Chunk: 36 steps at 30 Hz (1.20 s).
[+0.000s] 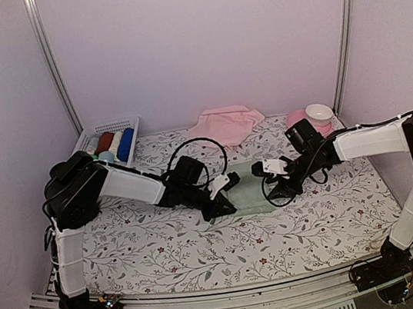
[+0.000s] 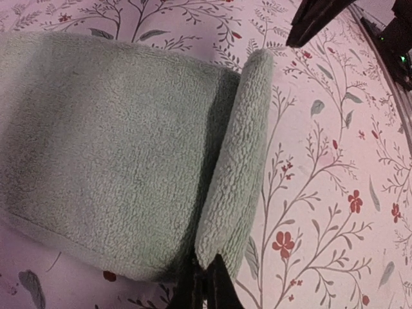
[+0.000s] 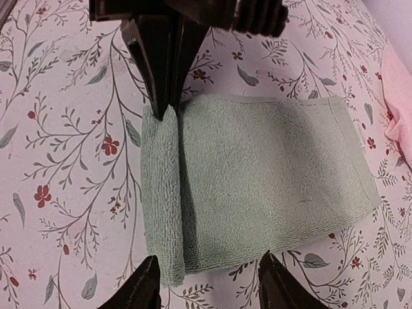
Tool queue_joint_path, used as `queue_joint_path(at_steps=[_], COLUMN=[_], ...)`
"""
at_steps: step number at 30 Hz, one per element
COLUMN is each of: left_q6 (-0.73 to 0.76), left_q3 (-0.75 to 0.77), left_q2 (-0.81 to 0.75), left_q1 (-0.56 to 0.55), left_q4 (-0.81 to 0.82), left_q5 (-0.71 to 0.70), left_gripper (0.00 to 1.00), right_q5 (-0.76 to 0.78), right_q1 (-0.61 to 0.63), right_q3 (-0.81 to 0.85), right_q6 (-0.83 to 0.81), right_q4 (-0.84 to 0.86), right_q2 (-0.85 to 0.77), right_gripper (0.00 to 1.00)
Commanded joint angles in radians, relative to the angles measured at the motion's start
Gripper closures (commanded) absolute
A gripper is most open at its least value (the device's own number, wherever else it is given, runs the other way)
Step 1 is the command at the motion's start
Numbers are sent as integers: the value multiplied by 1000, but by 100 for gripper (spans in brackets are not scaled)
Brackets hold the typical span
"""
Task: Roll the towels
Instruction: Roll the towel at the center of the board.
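Note:
The mint green towel (image 1: 252, 188) lies flat mid-table, one long edge turned over into a narrow roll (image 3: 161, 193). My left gripper (image 2: 206, 278) is shut on one end of that roll (image 2: 235, 167); its dark fingers (image 3: 164, 71) also show at the top of the right wrist view. My right gripper (image 3: 209, 286) is open at the roll's other end, its fingertips just short of the towel's edge, holding nothing. In the top view the left gripper (image 1: 226, 206) and right gripper (image 1: 275, 189) flank the towel. The pink towel (image 1: 225, 124) lies crumpled at the back and shows again (image 3: 402, 96).
A white basket (image 1: 134, 130) holding rolled dark red, white and blue cloths stands at the back left. A pink saucer with a white cup (image 1: 314, 117) sits at the back right. Metal posts rise at both back corners. The floral cloth (image 1: 206, 255) covers the table.

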Motion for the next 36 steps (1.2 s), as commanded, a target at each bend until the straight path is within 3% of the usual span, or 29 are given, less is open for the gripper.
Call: queue_joint_path(at_steps=[1, 4, 7, 9, 32, 36], left_q6=[-2, -4, -4, -4, -4, -5], left_q3=[18, 19, 20, 21, 26, 26], left_q2=[35, 37, 37, 38, 43, 39], left_q1=[19, 18, 20, 20, 21, 22], left_q4=[-53, -55, -57, -57, -64, -63], left_q5=[-6, -7, -8, -2, 2, 3], left_gripper=[100, 100, 100, 100, 100, 92], right_q5=[-138, -203, -204, -215, -139, -93], right_q1=[-5, -4, -4, -4, -3, -4], right_q3=[-26, -9, 19, 29, 73, 73], right_q6=[-25, -56, -41, -34, 51, 76], right_q4=[-11, -60, -78, -84, -39, -13], right_q2=[-70, -57, -7, 21, 152, 169], right_gripper=[51, 65, 88, 96, 97, 97])
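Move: The right hand, half open, hovers over the green towel's rolled near edge; that roll's right end is about 5 cm below it, roughly 1 cm back and 1 cm left. The flat part spreads ahead, its middle about 7 cm forward and 7 cm left; the pink towel is some 27 cm forward and 10 cm left. The left hand already pinches the roll's left end; the right end lies about 13 cm to its right, level with it. The right fingertips close and come down onto the roll's right end, nudging it forward. The hand first lifts about 2 cm, drawing back some 3 cm and slightly left as it shuts, then sinks about 5 cm and eases a little forward again, tipping some 10 degrees. The left hand stays put, keeping its pinch on the other end. ##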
